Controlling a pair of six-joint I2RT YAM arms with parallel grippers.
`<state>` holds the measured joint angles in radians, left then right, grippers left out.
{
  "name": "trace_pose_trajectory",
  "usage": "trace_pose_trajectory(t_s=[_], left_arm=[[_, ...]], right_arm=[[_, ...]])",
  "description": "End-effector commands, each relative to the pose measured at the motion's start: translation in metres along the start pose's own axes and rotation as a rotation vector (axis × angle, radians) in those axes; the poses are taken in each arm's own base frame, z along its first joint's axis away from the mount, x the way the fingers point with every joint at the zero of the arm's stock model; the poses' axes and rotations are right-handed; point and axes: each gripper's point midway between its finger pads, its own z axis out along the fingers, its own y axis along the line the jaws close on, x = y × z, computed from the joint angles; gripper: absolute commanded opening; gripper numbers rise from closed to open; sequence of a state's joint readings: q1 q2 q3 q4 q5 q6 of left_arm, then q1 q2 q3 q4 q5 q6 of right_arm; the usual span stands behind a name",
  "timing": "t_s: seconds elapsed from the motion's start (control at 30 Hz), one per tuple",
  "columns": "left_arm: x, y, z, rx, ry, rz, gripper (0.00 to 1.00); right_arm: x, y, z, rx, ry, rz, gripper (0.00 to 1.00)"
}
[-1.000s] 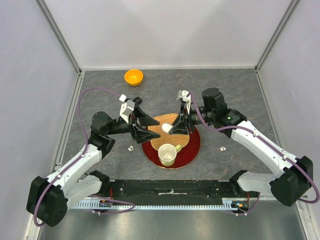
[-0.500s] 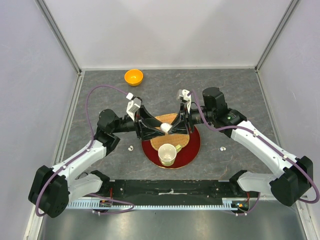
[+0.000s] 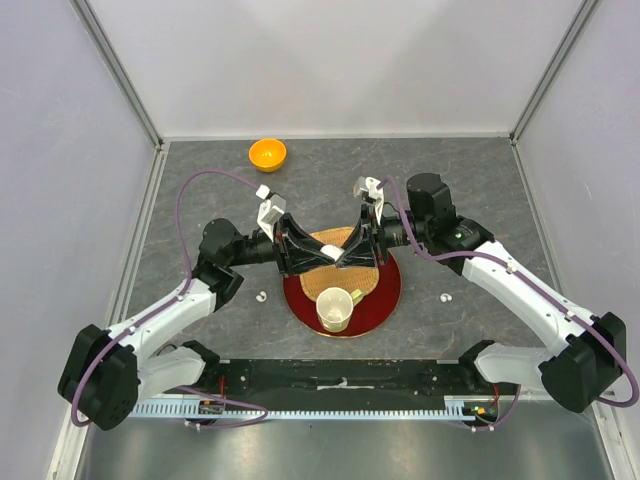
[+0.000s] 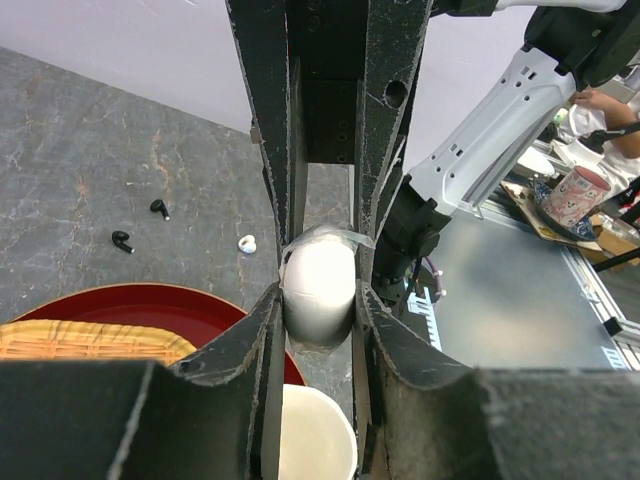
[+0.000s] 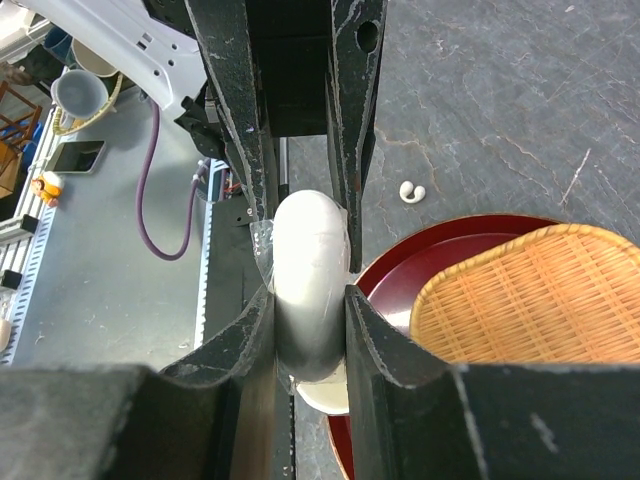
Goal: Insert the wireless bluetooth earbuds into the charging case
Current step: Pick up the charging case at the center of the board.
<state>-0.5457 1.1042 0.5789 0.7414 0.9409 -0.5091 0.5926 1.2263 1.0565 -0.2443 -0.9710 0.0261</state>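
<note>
The white, egg-shaped charging case [image 3: 333, 256] hangs above the red tray [image 3: 388, 296], gripped from both sides. My left gripper [image 3: 324, 254] is shut on one end of the case [image 4: 320, 285], and my right gripper [image 3: 343, 258] is shut on the other end [image 5: 310, 275]. One white earbud [image 3: 260, 296] lies on the table left of the tray, another white earbud [image 3: 445, 297] to its right. The left wrist view shows two black earbuds [image 4: 159, 208] [image 4: 122, 240] and a white earbud [image 4: 247, 243] on the grey table. A white earbud [image 5: 411, 190] also shows in the right wrist view.
A cream cup [image 3: 334, 309] stands on the tray's near side, just below the held case. A wicker mat [image 3: 366, 281] lies on the tray. An orange bowl [image 3: 267, 154] sits at the back of the table.
My left gripper has moved right to the case and closed on it. The right gripper has kept its hold and place.
</note>
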Motion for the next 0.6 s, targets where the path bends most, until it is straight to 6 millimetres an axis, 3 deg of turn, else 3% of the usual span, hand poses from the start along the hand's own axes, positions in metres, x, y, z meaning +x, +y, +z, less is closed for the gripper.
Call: trace_pose_trajectory(t_s=[0.0,0.1,0.13,0.23,0.27,0.33,0.37,0.47,0.57], left_arm=[[-0.02,-0.009,0.007,0.033,-0.044,0.056,0.23],[-0.021,-0.01,0.007,0.031,-0.048,0.068,0.04],[-0.021,-0.01,0.006,0.032,-0.049,0.071,0.02],[-0.02,-0.009,0.006,0.023,-0.053,0.073,0.02],[-0.021,-0.01,0.005,0.02,-0.058,0.085,0.02],[-0.019,-0.003,0.004,-0.018,-0.068,0.086,0.02],[-0.019,-0.002,0.002,-0.036,-0.071,0.103,0.02],[-0.018,0.011,-0.004,-0.126,-0.089,0.135,0.02],[-0.026,0.022,-0.013,-0.23,-0.137,0.185,0.02]], right_arm=[[-0.013,0.001,0.003,-0.016,-0.035,-0.049,0.01],[-0.012,0.0,0.003,-0.016,-0.033,-0.045,0.03],[-0.011,0.0,0.004,-0.014,-0.032,-0.044,0.06],[-0.012,-0.005,0.004,0.013,-0.041,-0.032,0.34],[-0.012,-0.007,0.005,0.022,-0.045,-0.025,0.56],[-0.016,-0.012,0.005,0.06,-0.075,-0.002,0.69],[-0.018,-0.013,0.005,0.073,-0.089,0.01,0.8],[-0.026,-0.019,0.003,0.128,-0.141,0.054,0.97],[-0.037,-0.025,-0.001,0.187,-0.202,0.092,0.98]])
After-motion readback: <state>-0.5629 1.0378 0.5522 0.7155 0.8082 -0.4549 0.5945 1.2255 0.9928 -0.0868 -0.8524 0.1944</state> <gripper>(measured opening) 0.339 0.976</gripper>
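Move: The white charging case hangs pinched between both hands, its middle about 1 cm to the right of the left hand point and 1 cm to the left of the right one, at their height. Some 20 cm under the left hand stands the mug, about 4 cm back and straight in line sideways. The woven basket lies about 6 cm ahead of that hand, 1 cm to its right and some 24 cm below. Forward by about 2 cm eases the right hand, after its fingers let go of the charging case and spread almost fully either side of it, the wrist turning clockwise some 10 degrees as it goes. The left hand keeps its pinch on the case and, late on, carries it about 1 cm forward and slightly up, turning a little counter-clockwise. ##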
